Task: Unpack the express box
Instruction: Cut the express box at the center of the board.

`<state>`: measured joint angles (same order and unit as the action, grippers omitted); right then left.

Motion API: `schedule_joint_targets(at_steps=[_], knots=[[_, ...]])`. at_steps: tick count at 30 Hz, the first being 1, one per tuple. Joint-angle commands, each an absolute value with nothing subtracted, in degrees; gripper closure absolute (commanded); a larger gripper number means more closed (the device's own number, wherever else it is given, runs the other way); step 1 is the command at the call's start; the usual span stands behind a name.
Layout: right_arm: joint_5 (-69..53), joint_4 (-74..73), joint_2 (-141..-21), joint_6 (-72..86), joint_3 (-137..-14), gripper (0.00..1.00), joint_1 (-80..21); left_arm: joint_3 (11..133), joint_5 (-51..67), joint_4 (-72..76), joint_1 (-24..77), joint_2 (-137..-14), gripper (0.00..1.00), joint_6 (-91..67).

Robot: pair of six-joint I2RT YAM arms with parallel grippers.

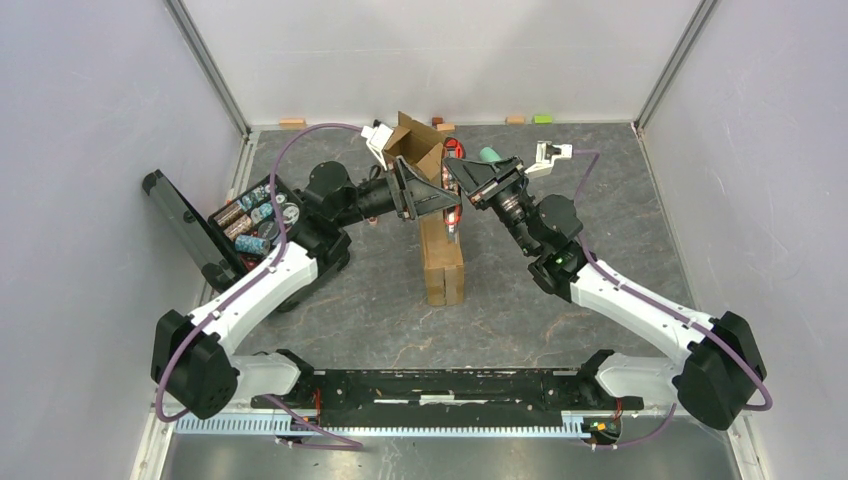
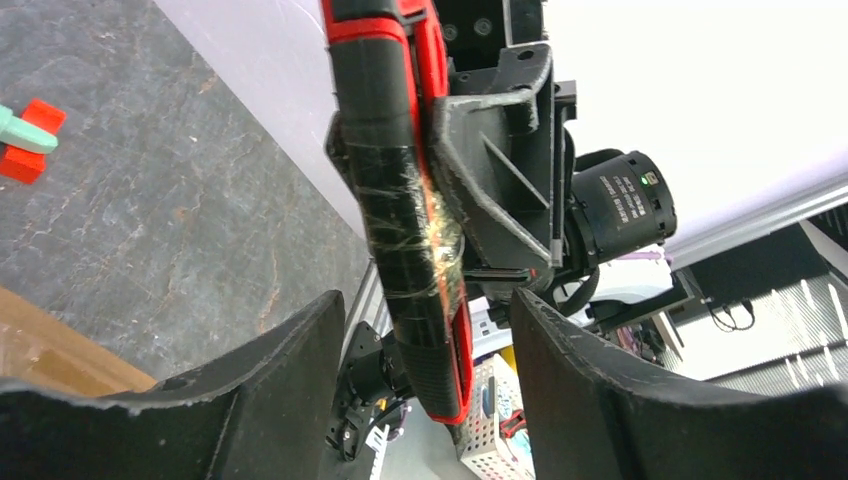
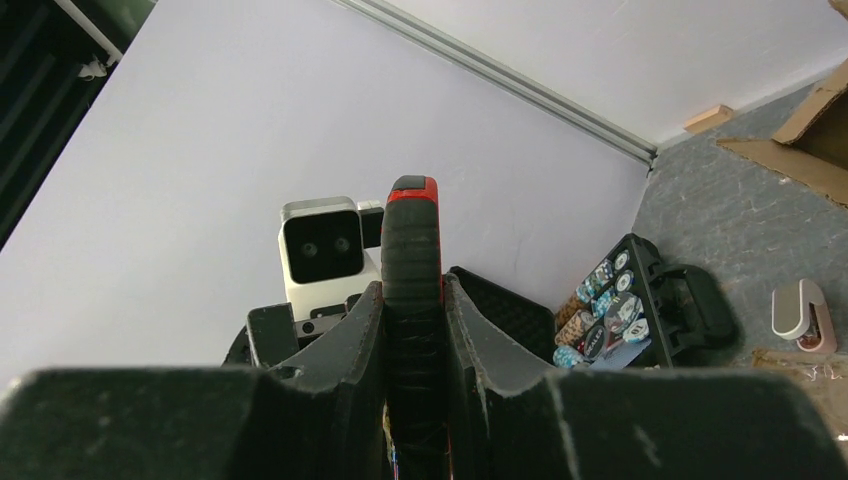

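Observation:
The express box (image 1: pixel 443 268), brown cardboard, stands mid-table with a separate open box behind it. Above it both arms meet. My right gripper (image 3: pixel 413 335) is shut on a red-and-black cutter (image 3: pixel 412 270) wrapped in black tape, its pads flat against both sides. In the left wrist view the same cutter (image 2: pixel 408 240) hangs between the fingers of my left gripper (image 2: pixel 430 400), which is open with a gap on each side. From above, the left gripper (image 1: pixel 437 196) and right gripper (image 1: pixel 460 182) sit close together over the box.
An open black case of poker chips (image 1: pixel 255 222) lies at the left, its lid (image 1: pixel 185 225) tipped outward. Small wooden and coloured blocks (image 1: pixel 515 119) line the back wall. A teal piece on a red block (image 2: pixel 25 135) lies behind the box.

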<state>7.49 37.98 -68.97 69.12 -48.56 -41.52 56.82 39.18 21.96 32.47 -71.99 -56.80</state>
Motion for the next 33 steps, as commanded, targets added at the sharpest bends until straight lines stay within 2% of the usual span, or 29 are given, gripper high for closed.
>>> schedule_joint_targets(at_steps=[1, 9, 12, 14, 15, 16, 18, 20, 21, 24, 28, 33], knots=[[8.24, 43.07, -67.96, 70.33, -48.10, 1.00, -41.29, 57.89, 43.61, 25.85, 33.21, -72.74, 0.34, -59.64], [8.02, 43.07, -68.12, 70.35, -48.43, 1.00, -41.22, 58.76, 43.48, 23.17, 34.81, -73.89, 0.43, -58.71], [7.18, 42.86, -68.03, 69.79, -47.99, 1.00, -41.22, 58.69, 43.02, 24.44, 34.81, -73.95, 0.66, -59.28], [6.48, 41.32, -67.57, 68.40, -48.03, 1.00, -41.18, 59.00, 43.38, 24.36, 34.72, -73.72, 0.85, -58.87], [5.94, 40.20, -67.07, 67.48, -48.04, 0.95, -41.07, 59.51, 44.07, 23.48, 34.49, -73.56, 0.93, -57.71], [5.02, 39.10, -66.53, 66.30, -47.99, 0.80, -40.89, 60.17, 45.04, 21.55, 34.05, -73.32, 0.97, -55.84], [2.54, 35.86, -65.25, 62.91, -48.50, 0.47, -40.16, 61.92, 47.75, 17.00, 32.50, -72.45, 0.98, -51.56], [0.21, 32.45, -63.66, 58.27, -49.31, 0.23, -39.44, 63.85, 53.29, 14.63, 30.49, -72.12, 0.98, -48.24], [-2.23, 30.54, -62.56, 55.52, -49.83, 0.03, -39.16, 64.91, 56.57, 12.91, 29.91, -72.16, 0.98, -46.58], [-6.31, 24.07, -59.80, 48.26, -51.76, 0.02, -38.23, 68.31, 62.88, 4.78, 29.66, -72.27, 0.98, -38.07], [-15.83, 18.54, -58.97, 43.07, -54.74, 0.02, -35.95, 69.30, 70.74, 4.92, 30.30, -73.14, 0.98, -36.08], [-28.75, 17.17, -61.41, 39.83, -59.33, 0.01, -35.05, 71.28, 73.67, 0.47, 31.50, -75.27, 0.98, -31.22]])
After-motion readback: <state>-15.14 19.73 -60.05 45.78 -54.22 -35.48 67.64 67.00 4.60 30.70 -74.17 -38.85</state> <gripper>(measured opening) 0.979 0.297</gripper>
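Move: The knife, still gripped by the right hand, hangs between the open left fingers. Its middle is about 2 cm ahead of the left hand, 2 cm to its right and 1 cm above; from the right hand it lies some 3 cm back, 1 cm left and 1 cm below. From the left hand, the closed express box lies about 4 cm ahead, 1 cm left and 29 cm down, the opened carton roughly 20 cm ahead, 7 cm left and 28 cm down. Back and slightly right the left hand eases some 2 cm, closing its fingers on the knife near the blade end while the right hand holds the knife still. The right fingers then open wide and let go, that hand backing off about 4 cm, rolling left side down and tipping up; the left draws the knife back 4–5 cm, shifts left and turns about 25 degrees clockwise. ##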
